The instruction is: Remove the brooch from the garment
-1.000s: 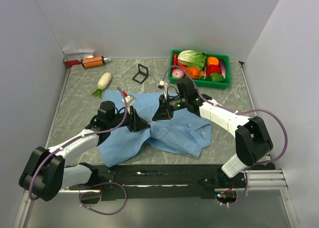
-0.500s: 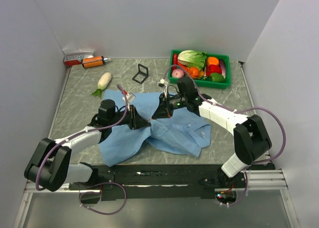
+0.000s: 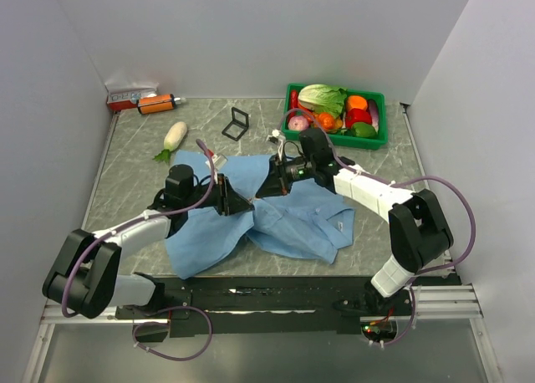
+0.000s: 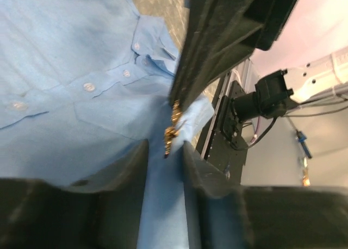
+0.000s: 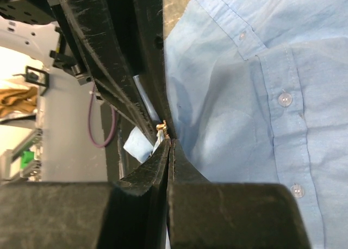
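The garment, a wrinkled light blue button-up shirt, lies spread in the middle of the table. Both grippers meet over its middle. In the left wrist view the tiny coppery brooch sits on a raised ridge of the garment, just past my left gripper. That gripper is narrowly open, with the ridge of cloth running between its fingers. My right gripper is shut, its tips pinched on the brooch. From above, the left gripper and right gripper nearly touch and the brooch is hidden.
A green basket of vegetables stands at the back right. A white radish, a small black frame, an orange bottle and a box lie at the back left. Walls close in three sides.
My left gripper's fingers have stayed as far apart around the cloth, and its arm has shifted a little. The right gripper has stayed shut and edged slightly toward the back.
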`<state>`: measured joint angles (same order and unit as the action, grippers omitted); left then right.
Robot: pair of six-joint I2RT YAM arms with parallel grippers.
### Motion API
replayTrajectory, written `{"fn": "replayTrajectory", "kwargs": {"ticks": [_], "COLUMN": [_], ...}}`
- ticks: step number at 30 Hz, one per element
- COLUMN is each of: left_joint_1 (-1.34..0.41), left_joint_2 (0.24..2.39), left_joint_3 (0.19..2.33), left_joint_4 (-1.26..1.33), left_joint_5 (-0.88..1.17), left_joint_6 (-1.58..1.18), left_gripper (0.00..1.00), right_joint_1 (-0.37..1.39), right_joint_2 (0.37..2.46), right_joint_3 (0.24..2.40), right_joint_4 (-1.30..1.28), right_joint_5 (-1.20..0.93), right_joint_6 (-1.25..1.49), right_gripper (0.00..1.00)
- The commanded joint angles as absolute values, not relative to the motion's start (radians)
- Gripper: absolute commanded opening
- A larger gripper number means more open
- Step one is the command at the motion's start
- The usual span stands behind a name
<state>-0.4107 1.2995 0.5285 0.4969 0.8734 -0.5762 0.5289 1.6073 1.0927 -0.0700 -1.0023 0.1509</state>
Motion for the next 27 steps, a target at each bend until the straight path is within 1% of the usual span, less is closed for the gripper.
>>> {"fn": "replayTrajectory", "kwargs": {"ticks": [1, 3, 4, 6, 9, 11, 16, 20, 27], "left_joint_1": [-0.373, -0.329, -0.315, -0.276, -0.268, -0.275, -0.325, -0.35, -0.399], "left_joint_2": [1.287, 1.278, 1.275, 1.278, 1.298, 1.311, 1.348, 1.359, 1.339], "left_joint_3": [0.566, 0.568, 0.569, 0.572, 0.574, 0.572, 0.6, 0.592, 0.581], "left_joint_4": [0.443, 0.417, 0.41, 0.425, 0.478, 0.517, 0.492, 0.529, 0.511], "left_joint_5": [0.861, 0.88, 0.905, 0.929, 0.919, 0.911, 0.856, 0.868, 0.926], "left_joint_6": [-0.525, -0.522, -0.515, -0.52, -0.549, -0.58, -0.535, -0.561, -0.54], "left_gripper": [0.45, 0.5, 0.51, 0.5, 0.48, 0.48, 0.47, 0.47, 0.45], "right_joint_1": [0.506, 0.496, 0.491, 0.486, 0.485, 0.485, 0.485, 0.485, 0.485], "right_joint_2": [1.586, 1.582, 1.58, 1.577, 1.578, 1.583, 1.594, 1.598, 1.6], "right_joint_3": [1.103, 1.101, 1.098, 1.095, 1.091, 1.089, 1.104, 1.117, 1.126], "right_joint_4": [-0.029, -0.038, -0.038, -0.037, -0.018, -0.005, -0.005, -0.005, 0.029], "right_joint_5": [-1.065, -1.065, -1.065, -1.063, -1.065, -1.065, -1.063, -1.052, -0.98], "right_joint_6": [0.186, 0.175, 0.175, 0.175, 0.189, 0.204, 0.213, 0.207, 0.232], "right_gripper": [0.0, 0.0, 0.0, 0.0, 0.0, 0.0, 0.0, 0.0, 0.0]}}
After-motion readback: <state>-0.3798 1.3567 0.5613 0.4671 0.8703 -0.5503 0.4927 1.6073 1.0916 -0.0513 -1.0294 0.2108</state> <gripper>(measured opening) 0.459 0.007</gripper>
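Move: The brooch sits at the meeting fingertips, about 1 cm ahead and 2 cm right of the left hand, and 1 cm left of and 1 cm below the right hand. From the left hand, the black stand is some 22 cm ahead and 4 cm left, the green tray roughly 25 cm ahead and 24 cm right, both about 10 cm lower. Right still pinching the brooch, the left opens off the cloth, swings 4 cm left-forward, returns 3 cm rightward. ##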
